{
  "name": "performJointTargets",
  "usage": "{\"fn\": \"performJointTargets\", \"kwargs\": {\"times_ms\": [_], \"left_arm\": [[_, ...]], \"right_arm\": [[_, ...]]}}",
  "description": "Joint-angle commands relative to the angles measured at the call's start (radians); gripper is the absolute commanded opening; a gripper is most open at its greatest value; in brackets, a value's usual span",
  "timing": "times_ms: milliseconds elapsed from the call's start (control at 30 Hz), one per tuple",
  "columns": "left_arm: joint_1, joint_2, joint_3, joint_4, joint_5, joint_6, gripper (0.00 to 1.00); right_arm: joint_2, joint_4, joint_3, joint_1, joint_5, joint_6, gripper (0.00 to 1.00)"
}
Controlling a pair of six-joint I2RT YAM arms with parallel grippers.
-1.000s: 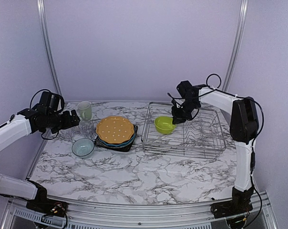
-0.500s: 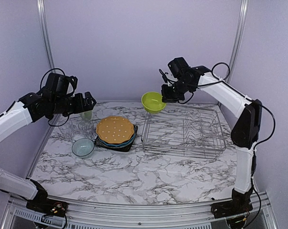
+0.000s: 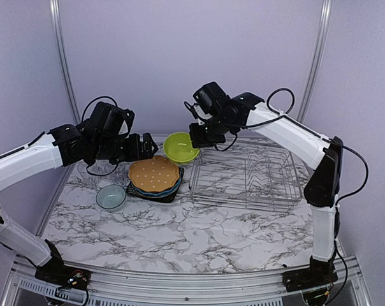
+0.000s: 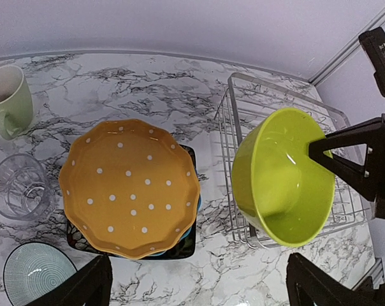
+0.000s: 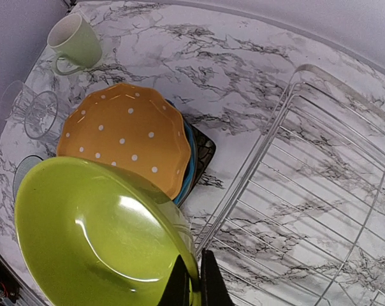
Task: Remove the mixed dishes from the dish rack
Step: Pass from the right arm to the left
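Observation:
My right gripper (image 3: 199, 136) is shut on the rim of the lime green bowl (image 3: 181, 147), holding it tilted in the air over the left end of the silver dish rack (image 3: 246, 204). In the right wrist view the fingers pinch the bowl (image 5: 97, 236) at its edge. My left gripper (image 3: 145, 148) hangs open just left of the bowl, above the orange dotted plate (image 3: 154, 174). That plate (image 4: 129, 188) lies on top of a blue plate and a dark square plate. No dishes show in the rack (image 4: 225, 137).
A pale green mug (image 4: 11, 99) and a clear glass (image 4: 19, 188) stand at the back left of the marble table. A small pale bowl (image 3: 110, 197) sits in front of them, left of the plate stack. The booth's walls close in the back and sides.
The right arm lifted the lime bowl out of the rack and carried it left past the rack's end. The left arm rose and swung right toward the bowl, still open.

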Motion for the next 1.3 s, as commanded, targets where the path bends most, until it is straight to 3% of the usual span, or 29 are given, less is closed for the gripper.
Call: {"fn": "performJointTargets", "kwargs": {"times_ms": [0,133,367,633,733,833,1000,1267], "left_arm": [[-0.020,0.039,0.008,0.029,-0.032,-0.049,0.96],[-0.031,0.069,0.015,0.032,-0.044,-0.072,0.90],[-0.042,0.119,0.028,-0.003,-0.065,-0.124,0.70],[-0.049,0.147,0.045,-0.023,-0.068,-0.177,0.21],[-0.049,0.147,0.051,-0.033,-0.073,-0.202,0.09],[-0.049,0.143,0.058,-0.055,-0.082,-0.220,0.00],[-0.045,0.124,0.062,-0.076,-0.090,-0.237,0.00],[0.007,0.076,0.045,-0.129,-0.079,-0.243,0.00]], "right_arm": [[-0.005,0.023,0.052,0.052,0.056,0.040,0.00],[0.014,0.011,0.088,0.106,0.104,0.045,0.00],[0.032,-0.007,0.119,0.154,0.180,0.054,0.00],[0.037,-0.006,0.107,0.162,0.191,0.058,0.00],[0.035,0.002,0.097,0.162,0.181,0.056,0.00],[0.022,0.019,0.078,0.161,0.160,0.060,0.08],[-0.031,0.074,0.009,0.161,0.125,0.062,0.22],[-0.147,0.158,-0.107,0.159,0.114,0.027,0.64]]}}
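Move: The green bowl is already pinched by its rim in my right hand, its middle about 6 cm to that hand's left, 1 cm back and 1 cm below. From my open left hand the bowl is some 6 cm ahead, 11 cm right and 4 cm down. The orange plate lies 8 cm ahead of the left hand, 3 cm left and roughly 19 cm below; the pale bowl is 20 cm left, 1 cm back and 22 cm down. With my right hand I carry the green bowl about 5 cm left and some 4 cm back, towards my left hand, then hold it there. My left hand sinks about 5 cm, edging right at first and tipping slightly down, and shuts fully to pinch the bowl's nearer left rim; only then do my right fingers open past halfway and let go. ##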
